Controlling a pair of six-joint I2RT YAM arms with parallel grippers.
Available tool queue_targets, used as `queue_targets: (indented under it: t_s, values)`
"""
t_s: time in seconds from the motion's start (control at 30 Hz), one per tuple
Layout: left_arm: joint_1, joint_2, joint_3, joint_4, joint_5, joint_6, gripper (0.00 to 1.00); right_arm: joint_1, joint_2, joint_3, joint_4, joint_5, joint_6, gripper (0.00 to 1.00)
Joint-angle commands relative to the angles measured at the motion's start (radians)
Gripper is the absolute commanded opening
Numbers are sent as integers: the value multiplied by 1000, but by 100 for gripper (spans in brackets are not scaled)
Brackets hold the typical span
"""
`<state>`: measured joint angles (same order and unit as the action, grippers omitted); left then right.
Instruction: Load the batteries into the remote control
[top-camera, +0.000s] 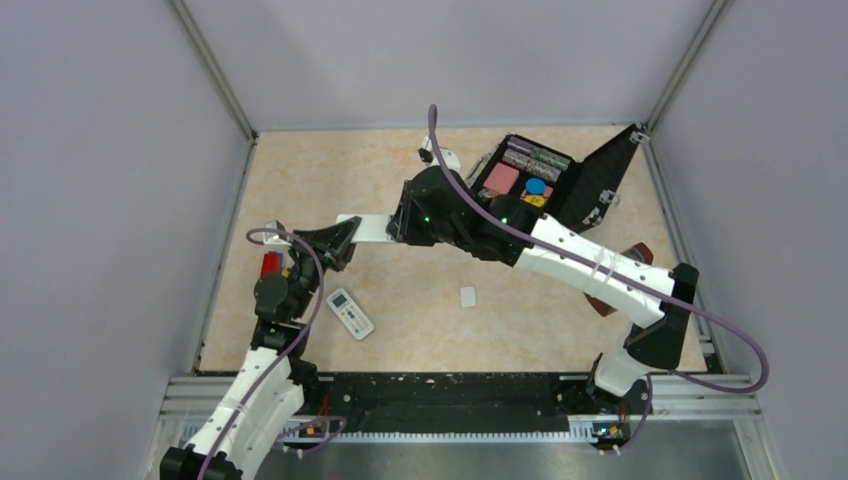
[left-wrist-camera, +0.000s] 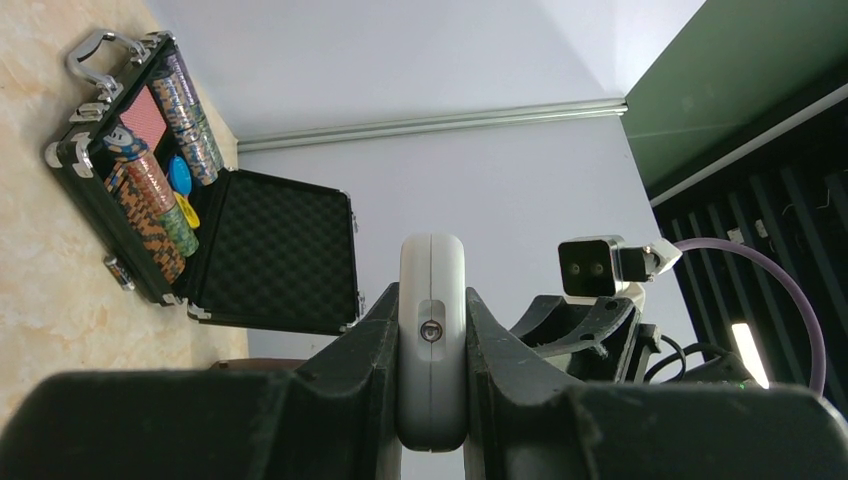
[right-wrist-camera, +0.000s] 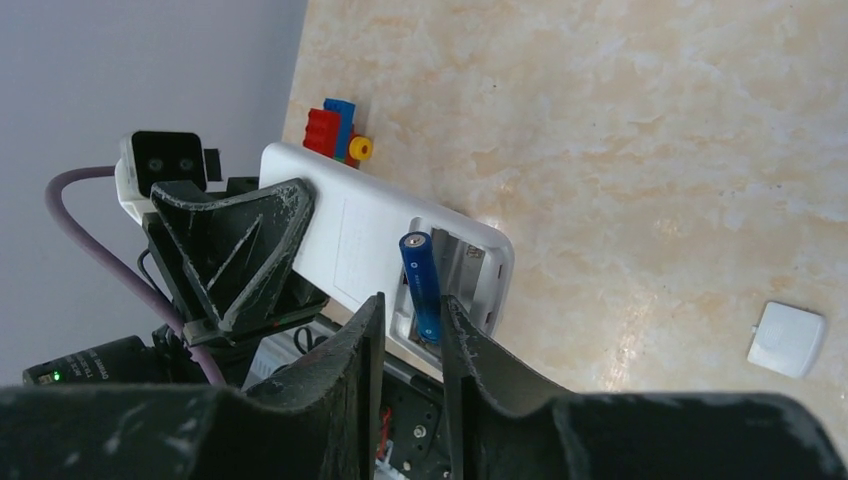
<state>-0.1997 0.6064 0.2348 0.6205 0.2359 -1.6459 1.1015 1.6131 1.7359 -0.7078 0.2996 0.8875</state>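
Observation:
The remote control (right-wrist-camera: 350, 225) is held off the table with its plain white back facing me, and its battery compartment (right-wrist-camera: 460, 280) is uncovered. My left gripper (left-wrist-camera: 432, 345) is shut on the remote's edge (left-wrist-camera: 432, 300). A blue battery (right-wrist-camera: 422, 285) sits slanted in the compartment, its far end raised above the rim. My right gripper (right-wrist-camera: 412, 300) is open, its jaws a little apart. The battery's near end lies just past its tips, close to the right finger. In the top view the two grippers meet at the remote (top-camera: 362, 227) left of centre.
A small white battery cover (right-wrist-camera: 788, 339) lies on the table (top-camera: 468, 296). A second, white-faced remote (top-camera: 350, 313) lies near the left arm. An open black case of poker chips (top-camera: 530, 180) stands at the back right. A toy of red and blue bricks (right-wrist-camera: 335, 128) sits by the left wall.

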Motion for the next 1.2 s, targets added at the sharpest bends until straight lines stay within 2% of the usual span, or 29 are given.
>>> queue_targets:
  t_s: [0.0,0.07,0.17,0.27,0.53,0.6,0.7,0.83,1.0,1.17]
  values:
    - [-1,-17,13,84,-27,-9,0,-8,-15,51,-43,4,2,27]
    - [-1,-20,17,77,-28,-4,0,-9,-17,60,-50,6,0,31]
    - [-1,-22,17,71,-35,-1,0,-10,-36,64,-51,15,-1,45]
    - [-1,-24,17,70,-38,1,0,-17,-56,71,-51,11,-4,52]
    - [-1,-17,22,81,-38,-1,0,-42,-102,60,-49,-31,12,58]
    - [-1,-20,21,84,-37,1,0,-48,-123,34,-33,-37,25,61]
    - [-1,-29,14,89,-38,-2,0,-62,-163,-37,12,-58,68,74]
    - [-1,-40,4,97,-42,-16,0,-89,-213,-175,138,-117,176,86]
    - [-1,-50,5,100,-32,-21,0,-126,-244,-300,301,-216,301,89]
    - [-1,-60,4,99,-20,-14,0,-142,-223,-309,388,-290,354,89]
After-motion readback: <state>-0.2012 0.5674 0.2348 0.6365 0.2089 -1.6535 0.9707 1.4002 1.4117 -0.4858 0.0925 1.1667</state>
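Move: The blue battery in the held remote's compartment sits at the right fingertips, its middle about 2 cm ahead and 1 cm below; from the left hand it lies some 7 cm to the right, level ahead and in height. From the right hand the white battery cover is roughly 15 cm right and 4 cm ahead, the other remote about 12 cm left and 2 cm ahead, both on the table about 29 cm below. The blue battery is left in the held remote as the right fingers, already eased off it, spread from a quarter open to nearly wide. The right hand rises about 3.5 cm and swings 4 cm right, clear of the compartment, then sinks to its starting height, edging 1 cm back left while rolling some 20 degrees, left side up. The left hand keeps its pinch on the remote, raising it slightly. ##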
